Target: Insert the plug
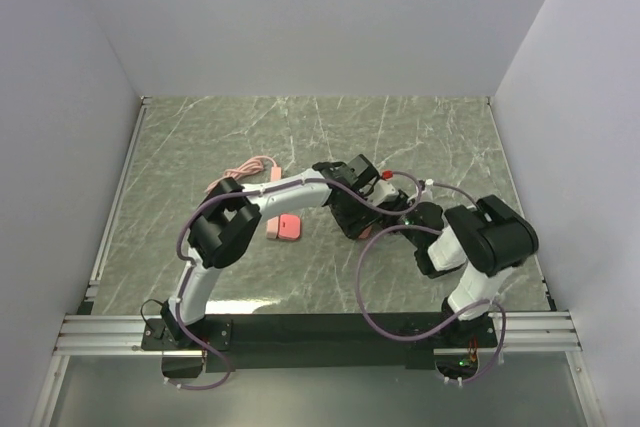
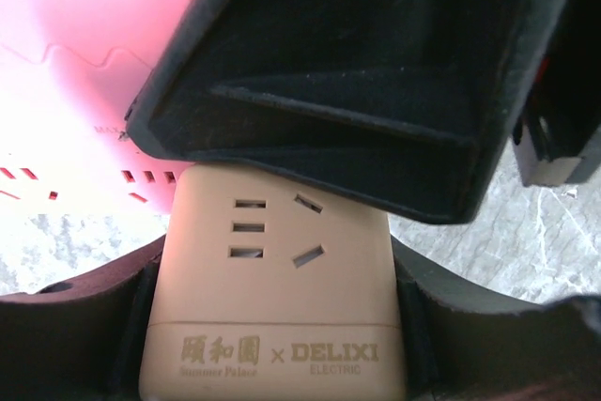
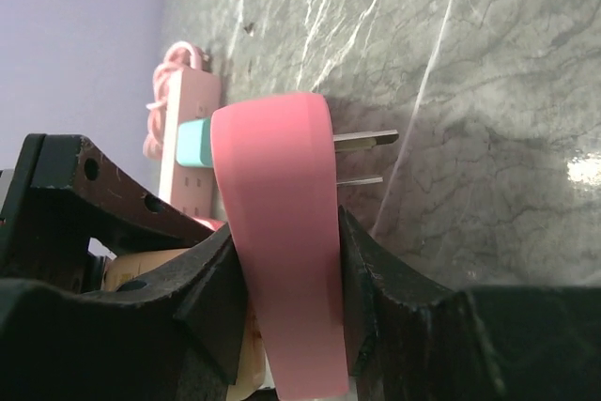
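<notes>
My right gripper [image 3: 286, 265] is shut on a pink plug [image 3: 277, 232], whose two flat metal prongs [image 3: 364, 140] stick out sideways over the tabletop. A beige socket block [image 2: 272, 279] with slot holes on its top face sits between the fingers of my left gripper [image 2: 279, 260], which is shut on its sides. The right gripper's black body [image 2: 376, 91] hangs just above that block, covering its far end. In the top view, the left gripper [image 1: 352, 213] and right gripper [image 1: 397, 221] meet at the middle of the table.
A pale pink power strip [image 3: 183, 133] with a coiled pink cable [image 1: 240, 169] lies to the left, a teal piece [image 3: 195, 141] on it. A pink-red block [image 1: 290, 227] lies beside the strip. White walls enclose the green marble table [image 1: 420, 137].
</notes>
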Controlling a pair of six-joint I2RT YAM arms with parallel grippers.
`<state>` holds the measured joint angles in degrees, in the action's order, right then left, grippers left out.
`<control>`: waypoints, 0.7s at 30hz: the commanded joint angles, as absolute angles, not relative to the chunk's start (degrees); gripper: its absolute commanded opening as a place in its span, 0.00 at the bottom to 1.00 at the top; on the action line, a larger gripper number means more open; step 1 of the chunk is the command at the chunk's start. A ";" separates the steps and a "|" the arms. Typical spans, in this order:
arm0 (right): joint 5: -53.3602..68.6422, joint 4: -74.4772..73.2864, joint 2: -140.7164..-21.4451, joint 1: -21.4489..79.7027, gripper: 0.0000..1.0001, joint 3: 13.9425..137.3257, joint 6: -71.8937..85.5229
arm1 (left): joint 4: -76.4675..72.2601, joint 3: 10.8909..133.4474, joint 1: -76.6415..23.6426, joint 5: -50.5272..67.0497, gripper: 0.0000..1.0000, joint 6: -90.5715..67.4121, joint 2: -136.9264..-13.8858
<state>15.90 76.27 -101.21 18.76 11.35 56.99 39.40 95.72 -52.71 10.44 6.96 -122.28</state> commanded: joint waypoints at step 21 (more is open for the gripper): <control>17.94 36.22 -74.09 23.21 0.11 18.01 43.16 | -6.93 64.27 -46.76 7.55 0.99 -3.87 -96.27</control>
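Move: Between the left fingers sits the beige cube, up against the slotted face of the pink triangle that the right hand holds on edge. The triangle's middle lies about 4 cm right and 3 cm ahead of the left hand. The pink square is some 16 cm to the left hand's left and 1 cm back, the pink strip 20 cm left and 4 cm ahead, both roughly 3 cm lower. From the right hand the cube lies about 5 cm left and 4 cm back. Opening wide, the left fingers release their pinch on the beige cube while staying around it; that hand then rises about 3 cm, easing left and swinging its fingertips some 20 degrees towards the right. The right hand keeps hold of the triangle, draws back about 2 cm with a slight roll, then lifts it about 3 cm. ##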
